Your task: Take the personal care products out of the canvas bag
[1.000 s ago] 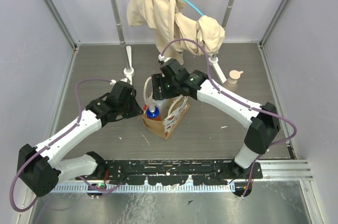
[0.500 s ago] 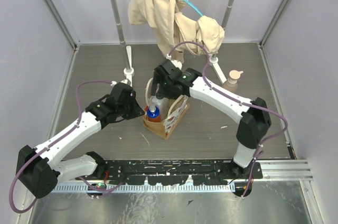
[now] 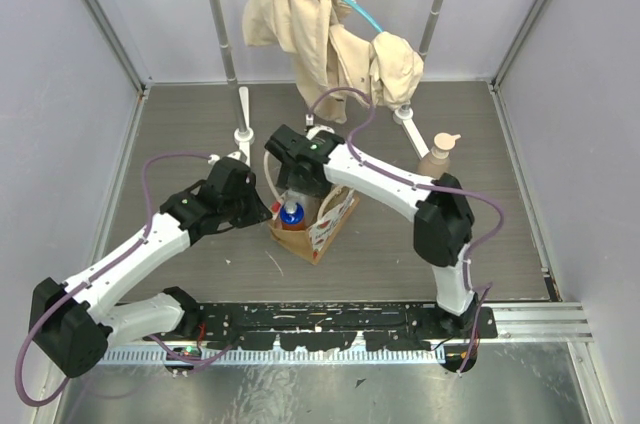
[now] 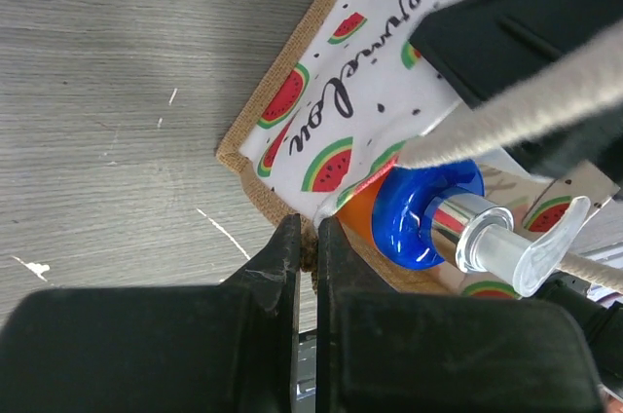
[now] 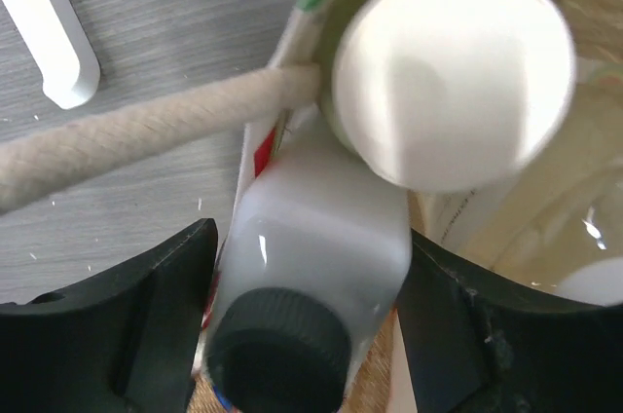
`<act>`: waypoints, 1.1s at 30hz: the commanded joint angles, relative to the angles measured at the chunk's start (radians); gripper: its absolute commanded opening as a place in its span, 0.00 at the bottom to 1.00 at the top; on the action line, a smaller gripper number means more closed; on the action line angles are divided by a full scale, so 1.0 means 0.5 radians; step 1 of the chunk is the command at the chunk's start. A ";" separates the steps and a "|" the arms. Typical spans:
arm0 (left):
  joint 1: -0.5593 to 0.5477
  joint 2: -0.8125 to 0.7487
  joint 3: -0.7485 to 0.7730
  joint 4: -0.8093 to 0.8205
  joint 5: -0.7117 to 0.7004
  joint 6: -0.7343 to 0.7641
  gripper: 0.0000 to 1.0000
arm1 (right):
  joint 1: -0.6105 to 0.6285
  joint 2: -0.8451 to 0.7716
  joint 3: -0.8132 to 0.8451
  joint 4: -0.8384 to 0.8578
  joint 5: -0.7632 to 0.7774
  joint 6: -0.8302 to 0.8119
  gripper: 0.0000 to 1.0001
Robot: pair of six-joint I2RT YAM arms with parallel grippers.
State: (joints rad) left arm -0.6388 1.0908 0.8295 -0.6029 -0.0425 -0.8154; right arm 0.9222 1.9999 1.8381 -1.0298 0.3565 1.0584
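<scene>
The canvas bag (image 3: 325, 229) stands mid-table, its white side printed with watermelons (image 4: 331, 101). My left gripper (image 3: 262, 210) is shut on the bag's brown rim (image 4: 308, 255) at its left corner. A blue-capped pump bottle (image 3: 291, 212) stands inside, close by my left fingers (image 4: 423, 213). My right gripper (image 3: 291, 180) is over the bag's far side, open, its fingers (image 5: 165, 306) straddling a white bottle with a black cap (image 5: 316, 238) close on both sides. A cream-lidded jar (image 5: 453, 72) lies just beyond. The peach pump bottle (image 3: 440, 152) stands on the table at the right.
A clothes rack with a beige garment (image 3: 330, 24) stands at the back; its white feet (image 3: 243, 116) reach near the bag, one showing in the right wrist view (image 5: 54, 33). The bag's rope handles (image 5: 146, 140) cross both wrist views (image 4: 526, 101).
My right arm has swung left and down over the bag's opening, around the white bottle. My left gripper has kept its hold on the bag's rim.
</scene>
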 commanded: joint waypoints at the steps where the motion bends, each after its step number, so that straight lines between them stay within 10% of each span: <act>1: -0.017 0.014 -0.059 -0.260 -0.017 0.051 0.09 | 0.018 -0.414 -0.307 0.232 0.046 0.090 0.74; 26: -0.016 0.006 -0.055 -0.282 -0.028 0.068 0.11 | 0.022 -0.528 -0.528 0.452 -0.032 -0.113 0.67; 33: -0.017 -0.011 -0.064 -0.291 -0.032 0.077 0.11 | 0.024 -0.409 -0.466 0.248 0.089 -0.129 0.42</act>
State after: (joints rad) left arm -0.6434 1.0882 0.8295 -0.6090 -0.0513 -0.8116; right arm 0.9329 1.7512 1.6001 -0.8276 0.3389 1.0111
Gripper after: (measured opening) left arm 0.111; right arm 0.507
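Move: The white bottle with the black cap stands in the bag between the open right fingers, its middle about 5 cm below that hand. Neighbours from the right hand: the green jar 4 cm ahead and 4 cm right, the clear bottle 7 cm right and level, the blue bottle 6 cm back and 3 cm left. From the left hand, the white bottle is about 7 cm ahead and 8 cm right. Right hand rises about 4 cm, to the black cap, and starts closing; left keeps pinching the bag. ##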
